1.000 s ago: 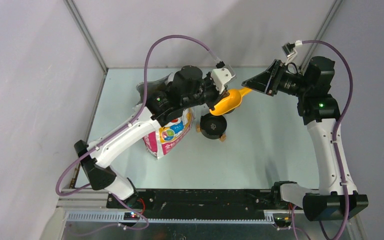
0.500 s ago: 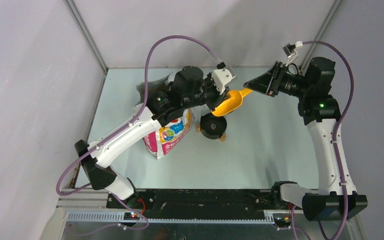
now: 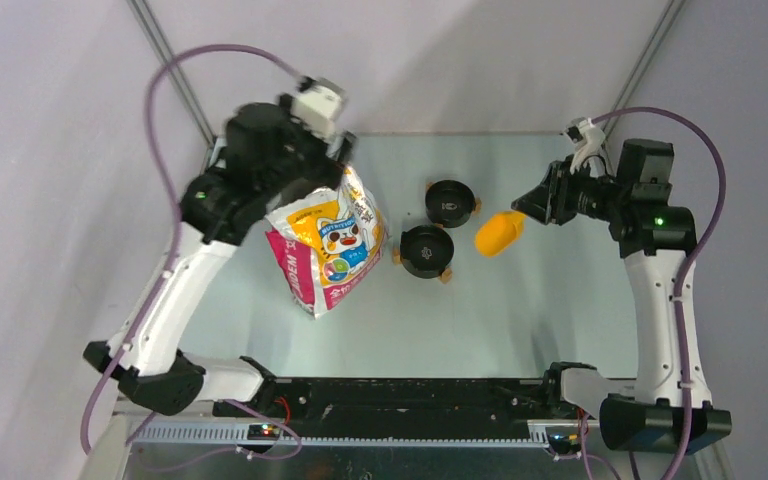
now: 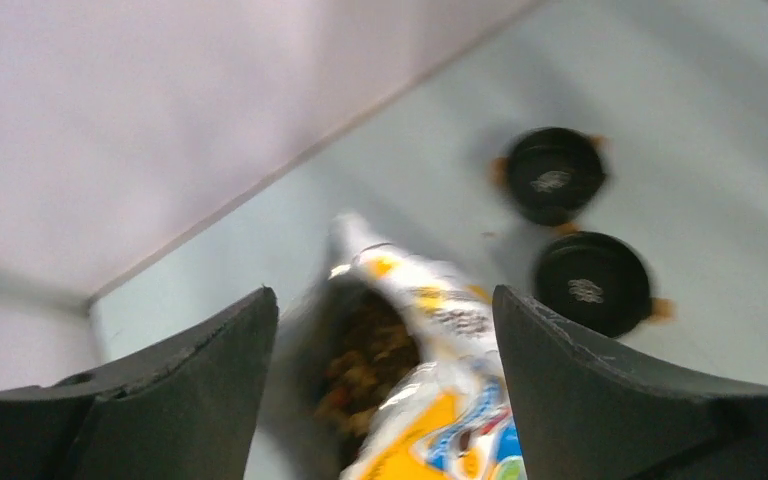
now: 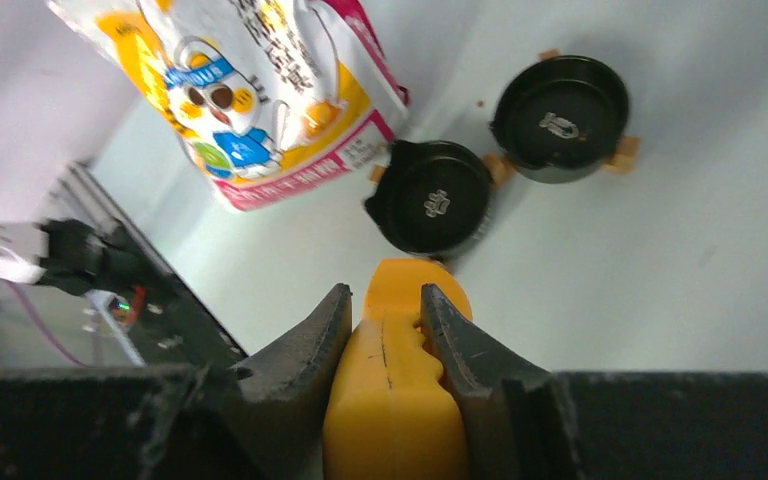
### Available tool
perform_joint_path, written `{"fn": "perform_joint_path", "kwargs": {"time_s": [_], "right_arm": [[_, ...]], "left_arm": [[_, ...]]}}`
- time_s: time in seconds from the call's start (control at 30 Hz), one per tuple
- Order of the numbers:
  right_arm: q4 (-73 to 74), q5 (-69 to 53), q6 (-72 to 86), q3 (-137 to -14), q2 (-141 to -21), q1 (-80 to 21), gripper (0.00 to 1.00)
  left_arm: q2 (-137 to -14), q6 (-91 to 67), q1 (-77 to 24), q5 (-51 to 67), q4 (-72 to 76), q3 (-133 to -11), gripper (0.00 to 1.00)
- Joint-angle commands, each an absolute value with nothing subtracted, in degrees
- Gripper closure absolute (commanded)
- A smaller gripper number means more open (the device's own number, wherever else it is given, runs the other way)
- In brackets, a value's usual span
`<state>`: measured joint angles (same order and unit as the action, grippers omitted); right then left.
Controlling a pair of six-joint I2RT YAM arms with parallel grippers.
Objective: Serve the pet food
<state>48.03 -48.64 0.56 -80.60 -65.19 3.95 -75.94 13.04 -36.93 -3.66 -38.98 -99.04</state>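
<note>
The pet food [image 4: 372,362] shows as brown kibble inside the open mouth of the cartoon-cat bag [image 3: 325,240], which stands at the left rear of the table. My left gripper [image 4: 382,296] hangs open just above that mouth, with nothing between its fingers; from above, the left gripper [image 3: 338,160] is at the bag's top edge. My right gripper [image 5: 385,290] is shut on the handle of the yellow scoop [image 5: 390,390]. The scoop [image 3: 498,233] is held to the right of two black bowls [image 3: 450,202] [image 3: 426,250]. No kibble shows in the scoop.
The two black bowls [image 5: 560,118] [image 5: 430,198] stand side by side mid-table, their printed bottoms showing. The bag [image 5: 250,90] is left of them. Grey walls close the table's left, rear and right. A black rail [image 3: 410,395] runs along the near edge.
My left gripper let go of the scoop, opened wide and swung left to above the bag's mouth. My right gripper took the scoop and carried it to the right of the bowls.
</note>
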Motion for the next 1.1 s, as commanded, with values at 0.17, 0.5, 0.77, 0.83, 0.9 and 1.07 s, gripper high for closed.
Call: {"fn": "perform_joint_path", "kwargs": {"time_s": [0.17,0.5,0.77,0.83,0.9,1.07], "right_arm": [[50.4,-39.2,-16.3,-81.0,-57.4,2.7,1.0],[51.1,-40.5,-13.6,-80.7,-56.2,1.7,1.0],[50.6,-42.0,-11.2,-80.7,-56.7,1.4,1.0],[50.3,-42.0,-10.5,-80.7,-56.9,1.3,1.0],[50.1,-42.2,-9.7,-80.7,-57.1,1.1,1.0],[48.3,-39.3,-9.3,-80.9,-57.0,-1.9,1.0]], "left_arm": [[-77.5,6.9,-17.8,-1.6,-58.4,-102.6,0.17],[-82.0,8.0,-11.1,-3.6,-58.7,-96.5,0.17],[-84.7,4.6,-7.0,3.1,-56.9,-93.4,0.38],[-86.4,4.1,-6.0,4.1,-56.6,-94.1,0.5],[-88.5,3.8,-4.9,5.6,-57.0,-95.5,0.62],[-93.0,4.4,-3.2,10.2,-58.9,-99.0,0.97]]}}
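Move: For the empty, open left hand, the left rim of the pet food bag's mouth lies about 17 cm to the left, 5 cm ahead and 18 cm down. The near bowl stands some 18 cm to its right and about level with it, the far bowl 24 cm right and 13 cm ahead, both nearly 40 cm below. From the right hand, still gripping the scoop, that rim is roughly 50 cm left, 10 cm ahead and 11 cm lower. Left hand swings some 17 cm left, then 18 cm down, tipping steeply, closing on the bag's left rim. ##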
